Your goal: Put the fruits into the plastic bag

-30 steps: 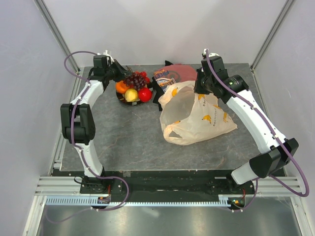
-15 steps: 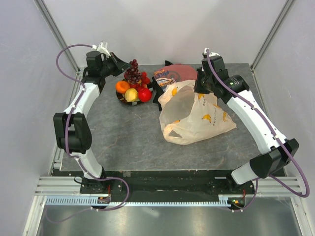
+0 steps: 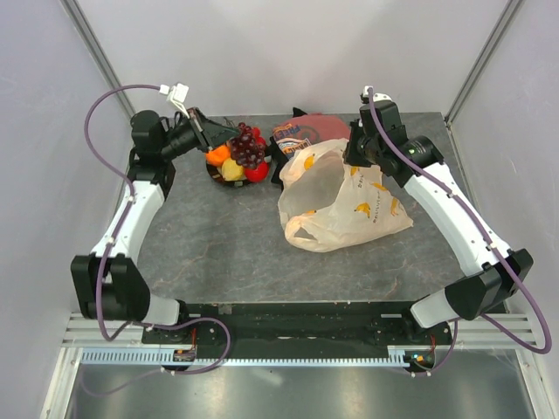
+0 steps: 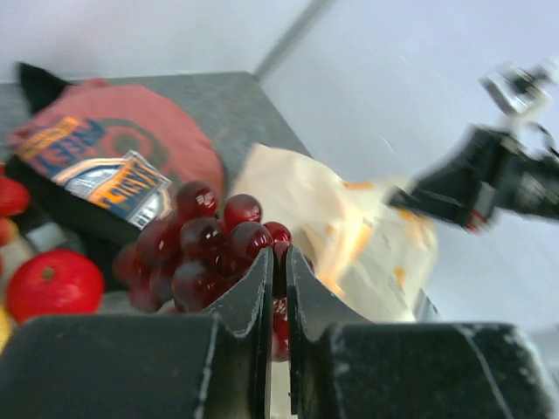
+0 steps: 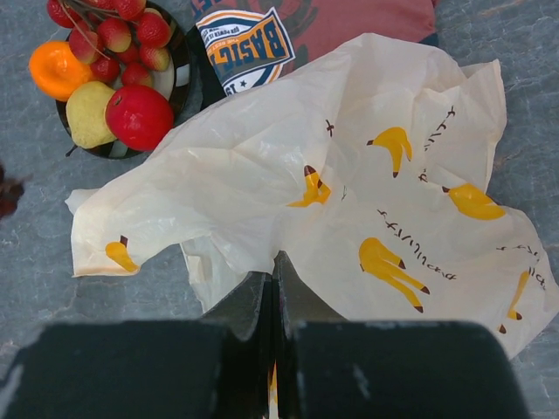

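My left gripper (image 3: 227, 140) (image 4: 275, 260) is shut on the stem of a bunch of dark purple grapes (image 3: 248, 147) (image 4: 199, 249), which hangs above the plate's right side. On the dark plate (image 3: 210, 169) (image 5: 187, 80) lie an orange (image 5: 56, 70), a yellow pear-like fruit (image 5: 89, 114), a red apple (image 5: 138, 116) (image 4: 52, 284) and small red berries (image 5: 131, 39). The cream plastic bag (image 3: 348, 205) (image 5: 367, 201) with banana prints lies right of the plate. Its upper edge is pinched and raised by my right gripper (image 3: 351, 160) (image 5: 275, 262), which is shut.
A red-and-black printed folded cloth (image 3: 301, 133) (image 5: 262, 35) (image 4: 113, 148) lies behind the bag, between it and the plate. White walls and frame posts enclose the grey table (image 3: 227, 253) on three sides.
The left gripper has lifted the grapes off the plate and carried them a little right toward the bag, with its elbow swinging down and left. The right gripper still holds the bag's edge.
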You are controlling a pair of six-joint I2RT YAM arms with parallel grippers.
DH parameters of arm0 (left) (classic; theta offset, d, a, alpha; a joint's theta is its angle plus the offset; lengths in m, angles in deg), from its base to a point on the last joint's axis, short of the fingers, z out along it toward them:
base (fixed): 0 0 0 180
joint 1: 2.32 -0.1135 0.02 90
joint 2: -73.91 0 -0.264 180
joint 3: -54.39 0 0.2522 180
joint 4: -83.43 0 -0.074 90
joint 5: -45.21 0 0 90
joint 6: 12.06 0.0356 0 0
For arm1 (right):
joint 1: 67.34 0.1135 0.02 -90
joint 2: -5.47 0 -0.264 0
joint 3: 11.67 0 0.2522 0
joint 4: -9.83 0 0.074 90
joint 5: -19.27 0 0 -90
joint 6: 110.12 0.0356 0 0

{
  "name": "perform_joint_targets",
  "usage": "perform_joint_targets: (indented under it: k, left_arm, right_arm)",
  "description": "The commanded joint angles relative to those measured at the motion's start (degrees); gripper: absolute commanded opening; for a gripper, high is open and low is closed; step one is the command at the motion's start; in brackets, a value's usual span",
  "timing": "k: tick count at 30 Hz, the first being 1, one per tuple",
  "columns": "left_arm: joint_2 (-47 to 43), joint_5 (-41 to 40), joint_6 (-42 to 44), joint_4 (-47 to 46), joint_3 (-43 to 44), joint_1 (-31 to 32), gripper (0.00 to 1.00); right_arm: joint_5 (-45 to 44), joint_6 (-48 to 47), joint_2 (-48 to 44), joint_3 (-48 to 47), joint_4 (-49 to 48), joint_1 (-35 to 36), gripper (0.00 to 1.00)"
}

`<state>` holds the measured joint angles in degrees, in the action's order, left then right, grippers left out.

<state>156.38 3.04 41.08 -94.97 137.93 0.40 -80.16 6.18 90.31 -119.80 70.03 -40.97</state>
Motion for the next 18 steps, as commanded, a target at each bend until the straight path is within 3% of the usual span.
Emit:
perform_joint_targets:
  k: [1, 9, 18]
  left_arm:
    - [-8.3, 9.1, -0.8, -2.7, -4.4, 1.5, 0.02]
    - [-16.6, 2.5, 7.4, 10.0, -13.6, 11.1, 0.01]
    - [-13.1, -3.7, 10.3, 14.0, -14.5, 19.7, 0.02]
  right_arm:
    - [1.0, 0.9, -2.2, 0.6, -2.7, -0.2, 0.0]
    - [3.5, 1.6, -2.4, 0.8, -4.6, -0.2, 0.0]
    - [7.7, 3.5, -3.1, 3.5, -6.5, -0.2, 0.0]
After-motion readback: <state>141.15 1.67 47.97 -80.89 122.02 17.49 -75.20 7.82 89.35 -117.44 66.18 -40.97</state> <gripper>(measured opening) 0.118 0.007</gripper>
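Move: The grape bunch already hangs from the left hand, some 3 cm to its right and 5 cm below. Its goal, the plastic bag's open mouth, lies about 19 cm to the right, 6 cm back and 13 cm below. The fruit bowl stands roughly 16 cm ahead and 3 cm to the left, and the red pouch 20 cm ahead and 19 cm right, both some 26 cm down. From the right hand, the mouth is about 9 cm left, 3 cm back and 8 cm lower. Back towards the robot by about 14 cm and right by 8 cm, the left hand swings the hanging grapes away from the fruit bowl towards the bag's open mouth, rising slightly first, then sinking some 7 cm overall. It turns clockwise about 15 degrees, ends tipped slightly down, and keeps its pinch on the bunch. The right hand keeps its pinch on the bag's rim, easing barely left. ##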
